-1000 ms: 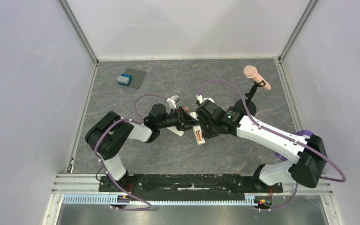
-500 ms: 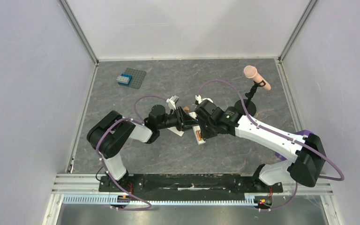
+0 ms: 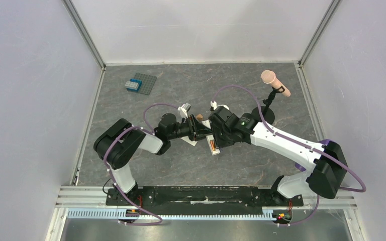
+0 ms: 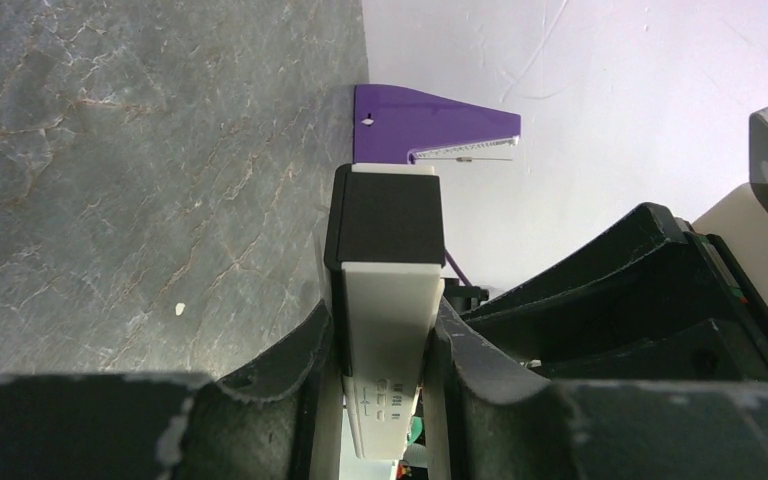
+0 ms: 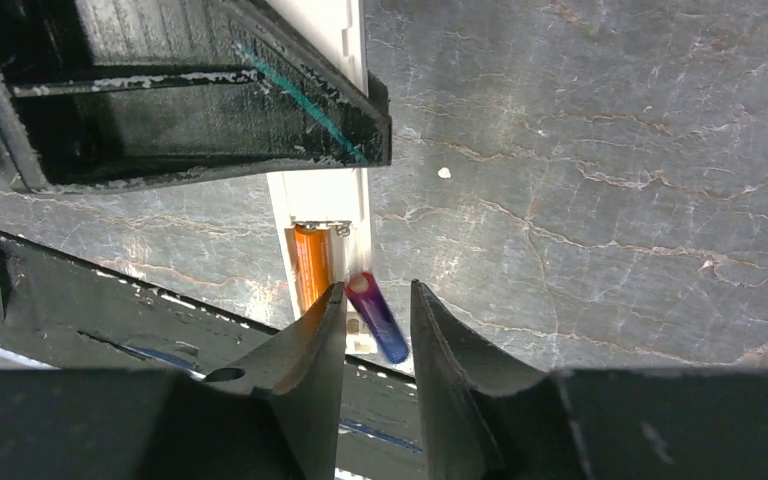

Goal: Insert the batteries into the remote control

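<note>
My left gripper (image 4: 385, 325) is shut on the remote control (image 4: 388, 300), a cream-white bar held by its long sides above the table. In the right wrist view the remote control (image 5: 322, 205) runs down from under the left gripper's black fingers. An orange battery (image 5: 310, 265) lies in its recess. A dark blue battery (image 5: 378, 318) lies tilted and blurred over the recess's right edge, between the fingers of my right gripper (image 5: 377, 292). Those jaws stand apart, with a gap beside the battery. From above, both grippers (image 3: 205, 131) meet at the table's middle.
A grey studded plate with a blue brick (image 3: 141, 83) sits at the back left. A pink microphone on a black stand (image 3: 275, 83) is at the back right. A purple wedge (image 4: 430, 125) rests by the right wall. A small white piece (image 3: 185, 108) lies under the left gripper.
The right gripper's jaws have parted and the blue battery now sits loose between them. Both arms have barely moved.
</note>
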Tool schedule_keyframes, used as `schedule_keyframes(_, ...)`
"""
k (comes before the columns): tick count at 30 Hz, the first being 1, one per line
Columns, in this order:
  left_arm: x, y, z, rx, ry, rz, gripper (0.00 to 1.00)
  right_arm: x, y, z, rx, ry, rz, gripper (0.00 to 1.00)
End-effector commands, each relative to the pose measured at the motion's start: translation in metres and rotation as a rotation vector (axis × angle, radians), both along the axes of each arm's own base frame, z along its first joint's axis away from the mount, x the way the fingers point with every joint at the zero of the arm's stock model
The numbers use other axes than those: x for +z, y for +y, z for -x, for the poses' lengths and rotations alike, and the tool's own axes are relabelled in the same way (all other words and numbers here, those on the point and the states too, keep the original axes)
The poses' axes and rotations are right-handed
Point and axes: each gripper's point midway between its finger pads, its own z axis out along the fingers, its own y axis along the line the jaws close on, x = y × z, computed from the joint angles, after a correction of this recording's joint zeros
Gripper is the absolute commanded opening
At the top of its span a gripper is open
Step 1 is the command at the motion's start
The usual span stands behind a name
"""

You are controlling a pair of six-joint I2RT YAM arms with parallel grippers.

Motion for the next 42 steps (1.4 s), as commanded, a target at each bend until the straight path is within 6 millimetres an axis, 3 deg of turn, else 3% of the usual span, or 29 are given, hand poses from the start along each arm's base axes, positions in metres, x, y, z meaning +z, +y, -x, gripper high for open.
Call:
schedule_keyframes(1, 0.014, 0.0, -0.002, 0.0, -0.02, 0.066, 0.02, 0.01, 0.005, -0.007, -0.024, -0.023, -0.044, 0.33)
schedule_keyframes(8, 0.012, 0.001, -0.003, 0.012, -0.017, 0.062, 0.02, 0.026, 0.011, -0.01, -0.042, -0.042, -0.139, 0.33)
schedule_keyframes(14, -0.013, 0.015, -0.013, 0.074, -0.035, -0.075, 0.02, 0.008, -0.011, -0.007, -0.083, -0.051, -0.075, 0.34)
schedule_keyframes(20, -0.036, 0.043, -0.024, 0.162, -0.126, -0.328, 0.02, -0.029, -0.034, 0.008, -0.038, -0.025, 0.006, 0.42)
schedule_keyframes(27, -0.026, 0.059, -0.033, 0.192, -0.199, -0.418, 0.02, -0.06, -0.005, 0.029, 0.301, -0.075, -0.034, 0.48)
schedule_keyframes(33, -0.016, 0.084, -0.048, 0.251, -0.216, -0.447, 0.02, -0.064, 0.017, 0.016, 0.58, -0.23, 0.03, 0.49)
schedule_keyframes(42, -0.009, 0.112, -0.064, 0.305, -0.201, -0.467, 0.02, -0.078, 0.007, 0.034, 1.095, -0.212, 0.129, 0.52)
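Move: The blue battery sits askew at the edge of the remote's slot, between the right hand's parted fingertips, about 1 cm back of the hand point and 1 cm below. The orange battery, bedded in the remote, is roughly 3 cm to the right hand's left and level with it fore and aft, about 1 cm lower; the remote's middle is some 5 cm ahead and 4 cm left, 1 cm below. From the left hand, which grips the remote, the blue battery is about 8 cm back, 3 cm right and 1 cm lower. After the blue battery, the right hand first drifts barely forward and up, then sinks about 9 cm and draws back, swinging out to the right and in again, while its fingers open wider and the wrist turns some 45 degrees counter-clockwise. The left hand keeps its grip on the remote and carries it left and forward out of the way, dipping slightly, its fingers tipping downward. ##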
